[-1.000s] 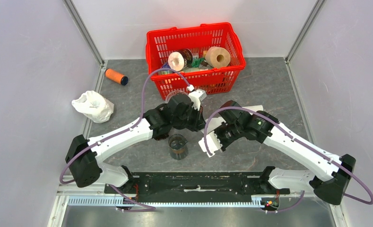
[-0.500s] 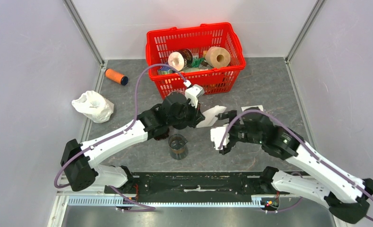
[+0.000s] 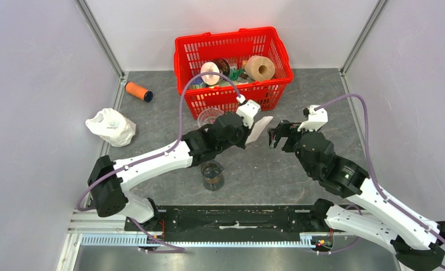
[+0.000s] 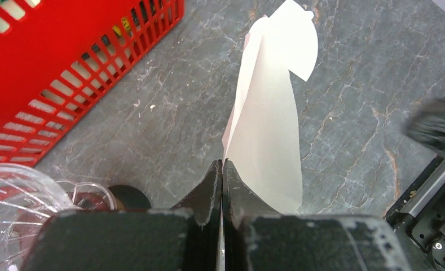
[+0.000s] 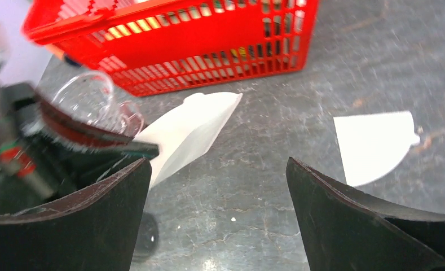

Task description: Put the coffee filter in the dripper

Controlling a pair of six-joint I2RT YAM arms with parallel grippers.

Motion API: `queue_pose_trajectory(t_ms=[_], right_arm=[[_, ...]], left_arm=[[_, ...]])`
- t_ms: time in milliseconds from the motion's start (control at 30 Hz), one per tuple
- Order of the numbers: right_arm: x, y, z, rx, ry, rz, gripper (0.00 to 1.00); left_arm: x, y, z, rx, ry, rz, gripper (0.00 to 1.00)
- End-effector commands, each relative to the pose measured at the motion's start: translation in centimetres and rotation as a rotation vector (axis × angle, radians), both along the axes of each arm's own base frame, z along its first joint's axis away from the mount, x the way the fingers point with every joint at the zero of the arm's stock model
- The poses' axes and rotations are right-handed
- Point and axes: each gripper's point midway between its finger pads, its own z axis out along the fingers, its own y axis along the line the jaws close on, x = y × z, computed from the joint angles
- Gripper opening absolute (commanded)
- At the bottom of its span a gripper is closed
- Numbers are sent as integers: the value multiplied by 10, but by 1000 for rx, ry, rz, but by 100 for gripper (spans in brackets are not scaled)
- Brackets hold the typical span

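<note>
My left gripper is shut on the lower edge of a white paper coffee filter. The filter hangs above the grey table, right of the clear plastic dripper. My right gripper stands open and empty just right of the held filter, a little apart from it. A second white filter lies flat on the table to the right.
A red basket holding rolls stands at the back. A glass carafe stands near the front, below the left arm. An orange spool and a white plastic bag lie at the left.
The right gripper has opened and swung from the front middle back to the right. The left gripper has carried the filter a little up and toward the back.
</note>
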Motion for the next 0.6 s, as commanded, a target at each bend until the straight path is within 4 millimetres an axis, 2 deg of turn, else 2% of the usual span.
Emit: queue_pose_trajectory(t_ms=[0,167,333,567], right_arm=[[10,-24,1,185,47,-269,97],[21,-11,-12,143,97,-287,97],[28,2,-33,127,176,-295,96],[44,9,-61,214,262,-309,92]], left_arm=[[6,-16,32,10,-148,10,2],[0,-23,34,11,-162,6,2],[-1,-21,40,-11,-166,26,2],[-7,-23,46,-78,-144,16,2]])
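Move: Some 7 cm to the left of the empty right hand, 2 cm ahead and about 6 cm lower, is the middle of the coffee filter; the second filter lies on the table roughly 16 cm to that hand's right, 8 cm ahead and 26 cm below. The left hand pinches the coffee filter by one end, its middle some 4 cm ahead, 4 cm right and 2 cm below. From the left hand, the dripper stands about 14 cm left, 8 cm ahead and 10 cm lower. Sinking about 6.5 cm and reaching some 3.5 cm forward, the right hand comes down towards the held coffee filter, its fingers staying wide open while the hand tips downward and swings clockwise by roughly 15 degrees each. The left hand keeps its pinch on the filter, easing 1.5 cm to the right and 1 cm up with a slight upward tilt of its fingers. ##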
